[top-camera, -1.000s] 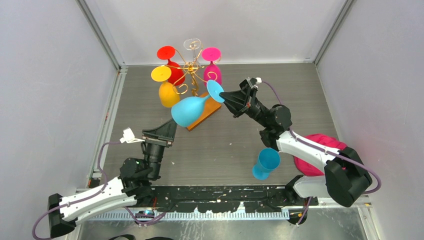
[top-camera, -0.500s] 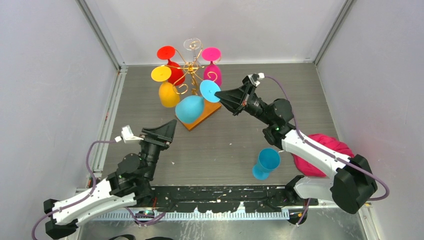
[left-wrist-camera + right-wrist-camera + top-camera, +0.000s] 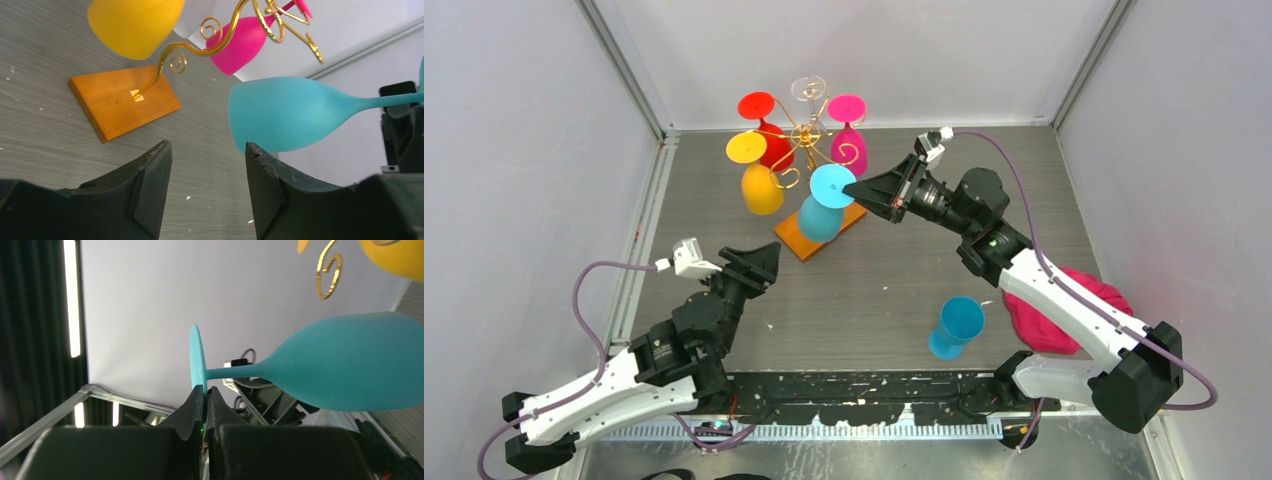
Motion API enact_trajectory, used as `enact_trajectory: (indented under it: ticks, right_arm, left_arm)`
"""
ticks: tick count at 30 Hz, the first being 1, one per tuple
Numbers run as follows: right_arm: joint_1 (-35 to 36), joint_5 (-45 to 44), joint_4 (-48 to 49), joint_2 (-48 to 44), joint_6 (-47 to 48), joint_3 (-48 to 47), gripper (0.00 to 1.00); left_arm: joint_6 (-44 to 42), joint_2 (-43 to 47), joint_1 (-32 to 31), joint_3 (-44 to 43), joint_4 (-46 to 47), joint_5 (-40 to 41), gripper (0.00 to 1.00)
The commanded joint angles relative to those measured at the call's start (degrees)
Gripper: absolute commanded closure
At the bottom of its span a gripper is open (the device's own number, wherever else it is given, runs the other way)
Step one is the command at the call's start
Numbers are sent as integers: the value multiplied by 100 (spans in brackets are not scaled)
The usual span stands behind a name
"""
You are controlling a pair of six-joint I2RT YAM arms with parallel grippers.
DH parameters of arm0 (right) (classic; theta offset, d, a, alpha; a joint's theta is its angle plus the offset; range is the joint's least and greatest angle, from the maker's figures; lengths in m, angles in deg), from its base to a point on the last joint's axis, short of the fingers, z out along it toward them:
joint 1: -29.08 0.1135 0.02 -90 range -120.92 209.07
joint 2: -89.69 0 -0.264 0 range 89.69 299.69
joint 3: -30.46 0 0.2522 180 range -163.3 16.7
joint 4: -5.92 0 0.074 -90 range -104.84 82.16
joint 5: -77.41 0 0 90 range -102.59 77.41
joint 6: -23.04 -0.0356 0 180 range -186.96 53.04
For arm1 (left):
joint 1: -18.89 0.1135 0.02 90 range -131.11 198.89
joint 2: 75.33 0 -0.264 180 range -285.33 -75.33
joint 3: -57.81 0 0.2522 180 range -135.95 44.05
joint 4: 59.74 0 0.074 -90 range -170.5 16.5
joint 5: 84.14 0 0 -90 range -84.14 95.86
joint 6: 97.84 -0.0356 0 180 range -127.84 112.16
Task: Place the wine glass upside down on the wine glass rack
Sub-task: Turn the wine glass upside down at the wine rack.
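The blue wine glass (image 3: 820, 216) hangs bowl-down over the front corner of the wine glass rack's orange wooden base (image 3: 788, 241). My right gripper (image 3: 857, 187) is shut on the rim of its round foot (image 3: 832, 185). In the right wrist view the foot's edge sits pinched between the fingers of the right gripper (image 3: 205, 390), and the stem and bowl (image 3: 350, 365) run off to the right. The gold wire rack (image 3: 804, 135) stands just behind the glass. My left gripper (image 3: 759, 262) is open and empty, well above the table, looking across at the glass (image 3: 285, 120) and the base (image 3: 122, 100).
Red (image 3: 764, 125), yellow (image 3: 759, 185), pink (image 3: 849, 135) and clear (image 3: 808, 88) glasses hang on the rack. Another blue glass (image 3: 954, 325) stands upright near the right arm. A pink cloth (image 3: 1074, 310) lies at the right. Grey walls close in the table on three sides.
The right gripper has swung the blue glass from lying tilted to nearly bowl-down, its foot moving left toward the rack. The left gripper has turned and sunk a little.
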Motion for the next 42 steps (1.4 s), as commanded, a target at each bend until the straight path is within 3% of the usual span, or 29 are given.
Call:
enact_trajectory:
  ticks: [1,19,42]
  right_arm:
    - [3,-104,-950,-57,921,-493,99]
    - [3,-265,-1471,1369,1359,-1831,99]
    - [111,-470,-2335,2445,1669,-3263,99]
  left_arm:
    - [-240,5,-23,-223,-310,294,43]
    - [-471,178,-25,-241,-295,154,45]
    - [-628,-14,-25,-276,-107,-176,46]
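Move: The right gripper already holds the blue wine glass upside down by the rim of its foot. The free hook at the front of the rack is about 7 cm ahead, 10 cm to the left and 5 cm lower. The rack's hub is some 17 cm ahead and 7 cm left. The yellow glass hangs about 12 cm ahead and 17 cm left, the pink one 20 cm straight ahead, their middles 11 cm lower. From the left hand the free hook is roughly 13 cm ahead, 2 cm right and 8 cm higher. Keep the right fingers shut on the foot of the blue glass and carry the glass in over the rack's front side, about 9 cm forward and 6 cm left. Sink as you go, ease back up a couple of centimetres, then lower again to end some 4 cm down, tipping the fingertips down by nearly 20 degrees to bring the stem towards the free front hook. ##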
